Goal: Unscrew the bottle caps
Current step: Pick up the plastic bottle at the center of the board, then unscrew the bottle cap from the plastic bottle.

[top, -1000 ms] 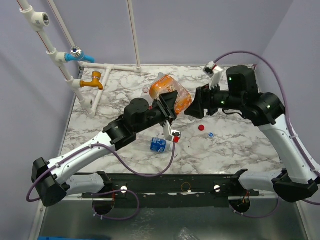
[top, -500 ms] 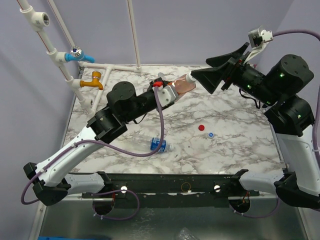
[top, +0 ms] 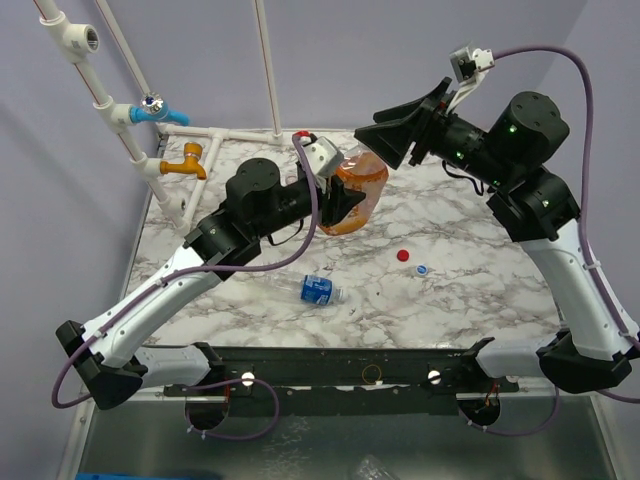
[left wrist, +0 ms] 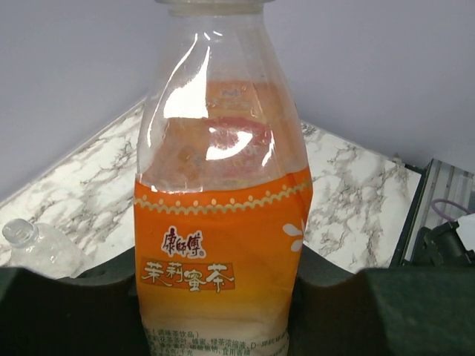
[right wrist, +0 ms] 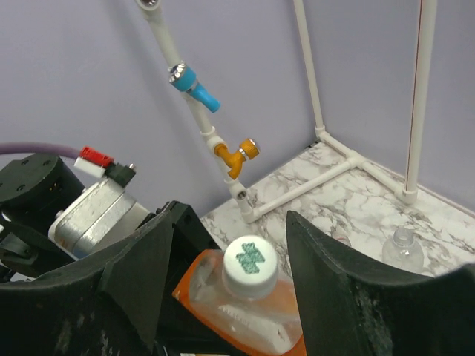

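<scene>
My left gripper [left wrist: 215,315] is shut on the lower body of the squat orange bottle [left wrist: 223,222], holding it upright above the table [top: 470,300]. In the top view this bottle [top: 362,188] sits just below my right gripper [top: 372,135]. In the right wrist view its white cap [right wrist: 251,265] carries a green mark and lies between my right gripper's [right wrist: 249,278] fingers [right wrist: 141,274], which stand open with a gap on each side. A red cap [top: 403,255] and a blue-and-white cap [top: 422,269] lie loose on the marble. A blue-labelled bottle [top: 318,290] lies on its side.
A white pipe frame with an orange faucet [top: 186,160] and a blue valve [top: 150,112] stands at the back left. A clear capless bottle [right wrist: 401,248] stands near the pipes, also seen at the left wrist view's left edge as a clear bottle [left wrist: 37,248]. Purple walls close in the back and sides.
Both arms lifted higher over the table. My left gripper swung the orange bottle from tilted to upright, and my right gripper moved up over its cap, jaws narrower than half a second ago.
</scene>
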{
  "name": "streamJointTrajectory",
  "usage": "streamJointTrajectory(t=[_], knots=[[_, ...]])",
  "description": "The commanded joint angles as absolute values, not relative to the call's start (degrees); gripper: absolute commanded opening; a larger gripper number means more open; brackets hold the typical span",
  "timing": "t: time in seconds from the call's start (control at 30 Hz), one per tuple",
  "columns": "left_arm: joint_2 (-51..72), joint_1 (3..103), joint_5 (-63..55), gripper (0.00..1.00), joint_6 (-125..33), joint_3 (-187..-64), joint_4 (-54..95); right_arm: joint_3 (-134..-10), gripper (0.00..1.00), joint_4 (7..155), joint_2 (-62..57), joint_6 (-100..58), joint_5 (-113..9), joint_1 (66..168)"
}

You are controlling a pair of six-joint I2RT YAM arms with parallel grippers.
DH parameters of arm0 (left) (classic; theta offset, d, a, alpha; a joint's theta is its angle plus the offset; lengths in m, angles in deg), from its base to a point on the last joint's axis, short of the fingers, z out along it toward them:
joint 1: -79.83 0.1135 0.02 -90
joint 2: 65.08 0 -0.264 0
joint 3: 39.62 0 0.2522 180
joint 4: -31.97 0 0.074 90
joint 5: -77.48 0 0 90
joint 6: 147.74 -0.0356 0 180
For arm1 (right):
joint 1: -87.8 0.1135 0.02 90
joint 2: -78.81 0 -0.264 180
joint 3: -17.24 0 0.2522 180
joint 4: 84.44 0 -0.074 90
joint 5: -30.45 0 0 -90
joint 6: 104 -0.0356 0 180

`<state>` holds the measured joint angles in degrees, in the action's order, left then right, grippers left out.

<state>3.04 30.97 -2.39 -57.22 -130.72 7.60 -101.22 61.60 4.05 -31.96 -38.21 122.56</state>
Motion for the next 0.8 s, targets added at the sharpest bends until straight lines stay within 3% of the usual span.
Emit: streamJointTrajectory(t=[0.0,0.33,0.5,0.63,0.77], knots=[[3.5,32.7,1.0,0.22,-50.5,-133.0,8.7,-99.7,0.63,62.8,4.6,-32.0,-35.9,122.4],[2.5,32.8,6.3,0.20,-53.5,-132.8,9.7,-101.8,0.64,59.6,1.9,-32.7,-37.1,122.4],[2.1,32.9,6.2,0.20,-54.5,-132.6,10.0,-102.7,0.55,58.7,0.8,-33.5,-36.3,122.4],[1.9,33.0,6.1,0.20,-54.5,-132.4,10.3,-102.5,0.34,59.1,0.8,-34.1,-35.6,122.4],[1.8,33.2,6.4,0.20,-54.5,-132.4,10.7,-102.4,0.01,59.9,1.1,-34.6,-34.9,122.4]])
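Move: The white cap of the orange-labelled bottle, held upright by the left hand, lies about 2 cm ahead of the right hand, 2 cm to its left and 4 cm below; from the left hand it is some 11 cm above, 1 cm ahead and 1 cm right. Far below, about 45 cm under the right hand, stand the clear bottle, roughly 24 cm ahead and 19 cm left, and the red-ringed bottle, some 20 cm ahead and 27 cm left. The right hand sinks some 3 cm, easing left and forward, and closes its fingers around the white cap. ##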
